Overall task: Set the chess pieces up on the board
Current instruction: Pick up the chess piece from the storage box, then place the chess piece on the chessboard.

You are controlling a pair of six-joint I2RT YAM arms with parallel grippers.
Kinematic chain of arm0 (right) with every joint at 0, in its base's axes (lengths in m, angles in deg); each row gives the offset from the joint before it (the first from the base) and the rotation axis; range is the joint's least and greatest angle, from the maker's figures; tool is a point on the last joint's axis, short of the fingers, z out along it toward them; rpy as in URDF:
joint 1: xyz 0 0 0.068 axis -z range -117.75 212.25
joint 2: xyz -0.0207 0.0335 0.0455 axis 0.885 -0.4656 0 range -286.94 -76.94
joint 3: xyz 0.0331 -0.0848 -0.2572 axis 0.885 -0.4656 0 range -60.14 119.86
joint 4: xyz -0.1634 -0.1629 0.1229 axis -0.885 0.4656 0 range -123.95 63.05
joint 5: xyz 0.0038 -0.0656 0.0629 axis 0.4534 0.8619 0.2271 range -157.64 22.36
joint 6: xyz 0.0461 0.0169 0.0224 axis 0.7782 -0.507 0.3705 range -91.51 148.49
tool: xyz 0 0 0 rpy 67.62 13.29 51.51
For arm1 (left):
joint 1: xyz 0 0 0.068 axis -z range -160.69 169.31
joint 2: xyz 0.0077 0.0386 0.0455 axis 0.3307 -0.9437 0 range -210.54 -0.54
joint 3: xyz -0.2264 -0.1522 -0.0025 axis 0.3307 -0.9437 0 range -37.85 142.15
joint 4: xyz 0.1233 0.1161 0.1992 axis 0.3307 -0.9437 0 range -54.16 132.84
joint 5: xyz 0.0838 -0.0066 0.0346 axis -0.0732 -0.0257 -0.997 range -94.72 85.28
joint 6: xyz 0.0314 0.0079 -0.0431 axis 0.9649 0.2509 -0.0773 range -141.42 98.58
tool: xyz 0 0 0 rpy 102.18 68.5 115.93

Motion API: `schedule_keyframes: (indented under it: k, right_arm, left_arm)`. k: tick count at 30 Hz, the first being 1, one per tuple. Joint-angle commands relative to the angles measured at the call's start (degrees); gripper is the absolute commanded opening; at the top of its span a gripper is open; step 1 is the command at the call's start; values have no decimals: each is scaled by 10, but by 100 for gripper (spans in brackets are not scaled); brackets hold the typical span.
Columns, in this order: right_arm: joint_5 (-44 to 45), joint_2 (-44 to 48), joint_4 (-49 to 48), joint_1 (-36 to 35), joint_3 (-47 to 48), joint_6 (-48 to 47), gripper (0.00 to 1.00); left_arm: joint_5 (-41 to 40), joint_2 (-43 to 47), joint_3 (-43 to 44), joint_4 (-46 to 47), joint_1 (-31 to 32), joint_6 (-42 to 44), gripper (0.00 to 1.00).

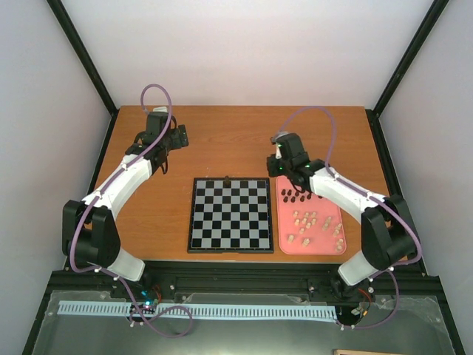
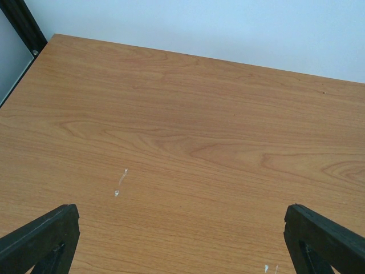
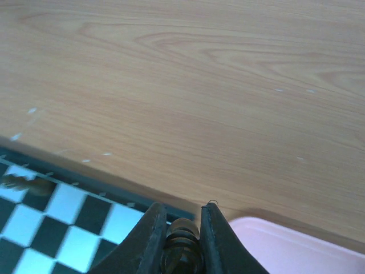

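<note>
The black-and-silver board (image 1: pixel 229 222) lies flat at the table's middle, with one small piece (image 1: pixel 226 178) at its far edge. That piece shows as a blurred brown shape (image 3: pixel 25 184) in the right wrist view. To the board's right, dark chess pieces (image 1: pixel 295 197) and pale ones (image 1: pixel 314 225) stand in a pink tray (image 1: pixel 329 203). My right gripper (image 1: pixel 284 171) hovers between the tray's far left corner and the board. In its wrist view the right gripper (image 3: pixel 182 208) is shut on a dark ribbed chess piece (image 3: pixel 182 245). My left gripper (image 1: pixel 177 137) is open over bare wood, its fingers (image 2: pixel 40 237) far apart.
Black frame posts stand along the table's left and right edges (image 1: pixel 103 148). The pink tray's corner (image 3: pixel 285 245) and the board's border (image 3: pixel 85 182) lie just under the right gripper. Bare wood table (image 2: pixel 188 131) stretches to the back wall.
</note>
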Motion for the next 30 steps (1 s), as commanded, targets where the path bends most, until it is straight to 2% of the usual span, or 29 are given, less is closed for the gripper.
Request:
schedule_keyframes:
  k: [1, 10, 30]
  right_arm:
    - [-12, -41, -10, -57, 37, -8, 10]
    - [-11, -152, 14, -129, 132, -11, 10]
    - [-16, -244, 43, -162, 197, -17, 10]
  left_arm:
    - [-9, 7, 20, -5, 2, -7, 100]
    - [-13, 15, 18, -7, 2, -6, 100]
    - [-15, 14, 17, -5, 2, -5, 100]
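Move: The right hand already holds a dark chess piece. The empty back-row square it is bound for (marked e) lies about 16 cm to its left, some 3 cm back and 13 cm below. The chess piece already standing on square d is one square farther left, about 19 cm left and 3 cm back of the hand. The remaining dark pieces in the pink box are about 8 cm right and 8 cm back. From the idle left hand, that empty square is roughly 19 cm right, 10 cm back and well below. Leftward by about 15 cm the right hand carries the pinched dark piece, away from the pink box and towards the empty back-row square beside the standing piece. It travels fast and nearly level at first, then slows while sinking about 7 cm and easing slightly back. The wrist swings counter-clockwise nearly 20 degrees and tips a little further down; the fingers keep their grip. ##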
